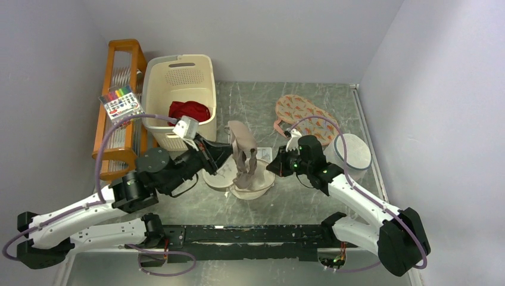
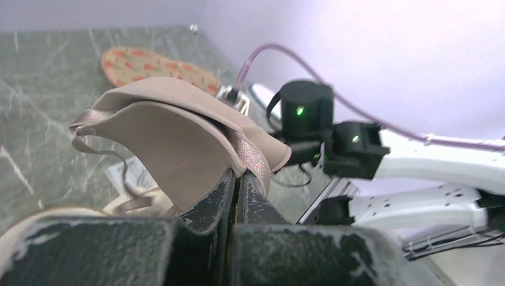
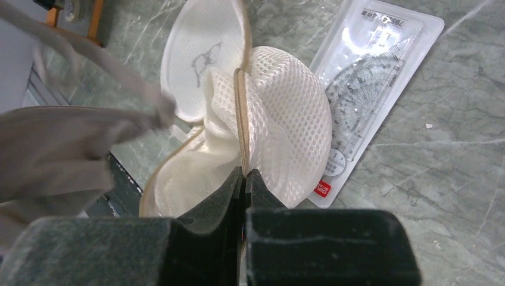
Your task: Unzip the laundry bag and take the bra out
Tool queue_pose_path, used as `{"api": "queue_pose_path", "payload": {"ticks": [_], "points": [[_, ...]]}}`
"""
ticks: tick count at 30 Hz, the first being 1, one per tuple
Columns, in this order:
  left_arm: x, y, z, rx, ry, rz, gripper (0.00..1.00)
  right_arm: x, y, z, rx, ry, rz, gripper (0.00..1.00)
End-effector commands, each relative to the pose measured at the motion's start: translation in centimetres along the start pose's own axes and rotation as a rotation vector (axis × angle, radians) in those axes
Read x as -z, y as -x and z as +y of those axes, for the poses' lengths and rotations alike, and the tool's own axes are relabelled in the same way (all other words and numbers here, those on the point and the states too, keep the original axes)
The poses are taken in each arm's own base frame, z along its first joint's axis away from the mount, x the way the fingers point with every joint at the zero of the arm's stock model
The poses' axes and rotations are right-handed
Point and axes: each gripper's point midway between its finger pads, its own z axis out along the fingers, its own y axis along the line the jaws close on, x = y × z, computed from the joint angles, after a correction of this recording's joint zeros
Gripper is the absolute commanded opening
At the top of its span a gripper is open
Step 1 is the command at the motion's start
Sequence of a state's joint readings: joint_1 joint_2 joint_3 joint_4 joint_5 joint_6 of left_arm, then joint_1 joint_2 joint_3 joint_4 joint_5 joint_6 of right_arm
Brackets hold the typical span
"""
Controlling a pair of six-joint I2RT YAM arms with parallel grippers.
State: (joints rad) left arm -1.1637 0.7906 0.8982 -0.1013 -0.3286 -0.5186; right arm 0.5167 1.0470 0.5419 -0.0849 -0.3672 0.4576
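The taupe bra (image 1: 243, 152) is lifted over the laundry bag, one end pinched in my left gripper (image 1: 228, 150), which is shut on it. In the left wrist view the bra's cup (image 2: 172, 134) spreads out from the closed tips of the left gripper (image 2: 238, 174). The cream mesh laundry bag (image 1: 253, 183) lies gaping open below, its straps end still trailing into it. My right gripper (image 1: 276, 167) is shut on the bag's zip rim. In the right wrist view the right gripper (image 3: 244, 173) clamps the tan zip edge of the laundry bag (image 3: 286, 113). The bra (image 3: 53, 149) blurs at the left.
A clear ruler set (image 3: 381, 71) lies under the bag's far side. A cream laundry basket (image 1: 178, 77) with red cloth (image 1: 189, 110) and a wooden rack (image 1: 119, 149) with a marker pack (image 1: 121, 101) stand back left. A patterned cloth (image 1: 304, 113) and a white drum-shaped mesh bag (image 1: 351, 152) sit right.
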Motion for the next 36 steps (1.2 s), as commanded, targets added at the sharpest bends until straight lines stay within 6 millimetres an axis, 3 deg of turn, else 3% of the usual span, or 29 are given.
{"api": "queue_pose_path", "payload": {"ticks": [1, 7, 11, 18, 22, 25, 28, 31, 34, 36], "points": [[0.5, 5.9, -2.3, -0.013, -0.057, -0.155, 0.07, -0.1, 0.1, 0.3, -0.001, 0.024, -0.015, 0.00], [-0.4, 9.5, -3.2, -0.076, -0.024, -0.221, 0.07, 0.0, -0.1, 0.6, -0.009, 0.032, -0.011, 0.00], [-1.1, 11.0, -2.7, -0.166, 0.039, -0.242, 0.07, 0.2, 0.0, 0.6, -0.009, 0.031, -0.017, 0.00], [-1.5, 15.6, 1.1, -0.271, 0.373, -0.278, 0.07, 0.2, 0.3, 0.9, -0.007, 0.040, -0.019, 0.00], [-2.2, 18.0, 2.1, -0.352, 0.456, -0.292, 0.07, 0.3, 0.6, 1.0, -0.004, 0.042, -0.024, 0.00], [-3.2, 19.4, 4.4, -0.404, 0.499, -0.297, 0.07, 0.5, 0.7, 1.0, 0.000, 0.038, -0.029, 0.00], [-4.1, 21.2, 8.7, -0.446, 0.545, -0.303, 0.07, 0.6, 0.7, 1.1, 0.000, 0.038, -0.031, 0.00], [-5.0, 22.3, 11.1, -0.485, 0.538, -0.301, 0.07, 0.8, 0.7, 1.1, 0.000, 0.037, -0.030, 0.00], [-5.9, 22.8, 12.9, -0.521, 0.547, -0.292, 0.07, 1.1, 0.8, 1.2, 0.003, 0.034, -0.037, 0.00], [-6.4, 22.8, 15.3, -0.517, 0.613, -0.274, 0.07, 1.1, 0.9, 1.2, 0.006, 0.033, -0.038, 0.00]]}}
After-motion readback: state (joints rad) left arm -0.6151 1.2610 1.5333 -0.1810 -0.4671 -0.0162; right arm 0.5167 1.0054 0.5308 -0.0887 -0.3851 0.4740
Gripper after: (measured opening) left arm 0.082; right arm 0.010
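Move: Ahead and to the left of the left hand, which already holds the beige bra, is the laundry basket it is taken to: about 30 cm ahead, 19 cm left, its middle some 23 cm lower. The red bra inside lies about 26 cm ahead, 16 cm left and 28 cm below; the laundry bag is roughly 2 cm ahead, 6 cm right and 31 cm below. From the right hand the basket is some 25 cm ahead and 30 cm left. Lifting the pinched beige bra about 9 cm nearly straight up off the bag's mouth, the left hand then sweeps forward and left to over the basket, 20 cm farther out and 11 cm left, topping out before it sinks some 3 cm. The wrist swings about 40 degrees counter-clockwise until the fingers point nearly forward, still shut. The right hand stays put, keeping its pinch on the bag's rim. ##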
